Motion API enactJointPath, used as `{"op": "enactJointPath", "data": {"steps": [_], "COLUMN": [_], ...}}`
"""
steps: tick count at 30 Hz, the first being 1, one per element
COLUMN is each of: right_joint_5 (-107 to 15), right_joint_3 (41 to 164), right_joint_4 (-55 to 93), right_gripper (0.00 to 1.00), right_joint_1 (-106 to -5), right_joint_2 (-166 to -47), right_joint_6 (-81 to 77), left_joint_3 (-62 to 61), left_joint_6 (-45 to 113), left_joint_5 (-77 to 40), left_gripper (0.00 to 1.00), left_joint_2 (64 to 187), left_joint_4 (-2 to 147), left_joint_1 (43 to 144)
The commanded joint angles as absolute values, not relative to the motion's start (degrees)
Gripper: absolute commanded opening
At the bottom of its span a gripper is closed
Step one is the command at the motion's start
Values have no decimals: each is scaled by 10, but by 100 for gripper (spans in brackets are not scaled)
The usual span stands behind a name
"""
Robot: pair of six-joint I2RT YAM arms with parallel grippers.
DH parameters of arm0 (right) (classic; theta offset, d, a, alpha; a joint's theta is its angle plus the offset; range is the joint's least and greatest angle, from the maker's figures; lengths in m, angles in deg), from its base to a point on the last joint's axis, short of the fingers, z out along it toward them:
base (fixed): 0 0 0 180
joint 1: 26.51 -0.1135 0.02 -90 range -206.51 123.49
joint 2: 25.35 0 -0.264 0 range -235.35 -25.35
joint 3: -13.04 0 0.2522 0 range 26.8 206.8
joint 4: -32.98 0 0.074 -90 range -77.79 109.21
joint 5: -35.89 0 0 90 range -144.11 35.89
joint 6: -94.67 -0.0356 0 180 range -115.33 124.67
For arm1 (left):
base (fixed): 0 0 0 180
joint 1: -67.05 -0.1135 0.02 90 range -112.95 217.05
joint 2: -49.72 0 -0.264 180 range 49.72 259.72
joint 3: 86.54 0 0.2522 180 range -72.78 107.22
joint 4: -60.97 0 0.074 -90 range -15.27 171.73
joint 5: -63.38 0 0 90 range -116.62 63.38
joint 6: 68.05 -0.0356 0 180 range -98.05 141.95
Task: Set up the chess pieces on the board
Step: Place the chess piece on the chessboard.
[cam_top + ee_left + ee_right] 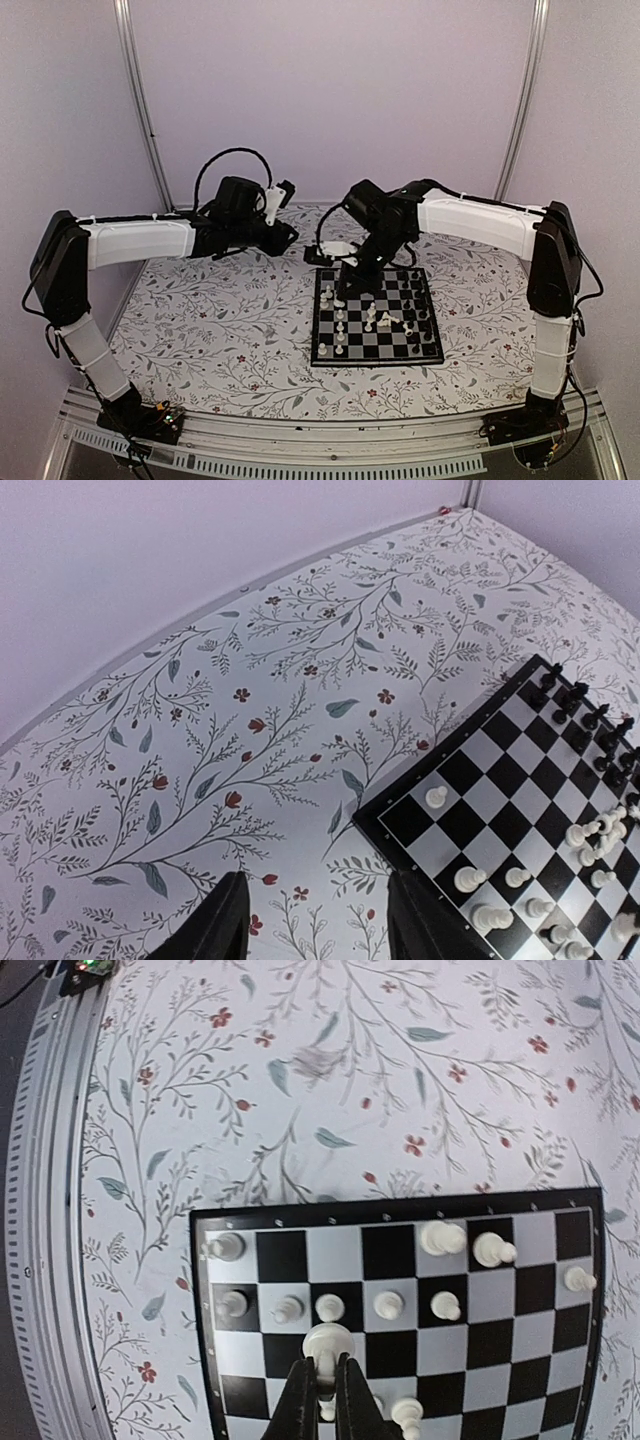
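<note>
The board (pixel 372 361) lies right of the table's middle; it also shows in the left wrist view (pixel 480 770) and the right wrist view (pixel 400 1206). White chess pieces (pixel 388 1305) stand in two rows along one side. Black pieces (pixel 575 700) line the opposite side. A few white pieces (pixel 385 320) lie jumbled mid-board. My right gripper (pixel 325 1372) is shut on a white piece (pixel 327 1342), held just above the third row from the white side. My left gripper (pixel 318 930) hovers open over the floral table beside the board's corner, with nothing between its fingers (pixel 215 925).
The board rests on a floral-patterned tabletop (pixel 220 330). A metal rail (pixel 40 1210) runs along the near edge, and pale walls enclose the back and sides. My left arm (pixel 140 240) reaches in from the left at mid-height.
</note>
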State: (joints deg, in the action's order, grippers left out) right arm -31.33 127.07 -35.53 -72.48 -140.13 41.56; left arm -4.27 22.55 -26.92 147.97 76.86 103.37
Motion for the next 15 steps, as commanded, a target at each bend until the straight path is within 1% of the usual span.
{"op": "enactJointPath", "data": {"steps": [1,6,15], "right_joint_5": [-288,-286,-339], "right_joint_3": [1296,1315,1326], "right_joint_4": [-379,-385,-368], "right_gripper": [5,5,6], "right_joint_1": [-770,-799,-811], "right_joint_2": [-1435,-1475,-1514], "right_joint_6": [427,419,398], "left_joint_3": [-34,-36,-39], "left_joint_6": [220,220,210], "left_joint_5": [-286,-292,-290], "left_gripper": [49,49,49], "left_joint_2": [1455,1445,1441], "left_joint_4": [770,771,772], "left_joint_1": [1030,1030,1030]}}
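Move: About 4 cm back, 5 cm to the left and 10 cm below the right hand, which already holds a white piece, is the empty square beside the corner rook. That rook stands one square nearer the base, about 7 cm back and 5 cm left of the hand; the pawn stands about 3 cm to the right of the square. From the left hand the square is roughly 18 cm back, 11 cm to the right and 14 cm below. Swinging back about 5 cm and left some 4 cm first, the right hand carries the pinched white piece over the board towards its near left corner, then sinks about 6 cm almost straight down beside the corner rook. It turns slightly counter-clockwise, near 10 degrees, fingers staying shut on the piece. The left hand rises about 2 cm, empty. ##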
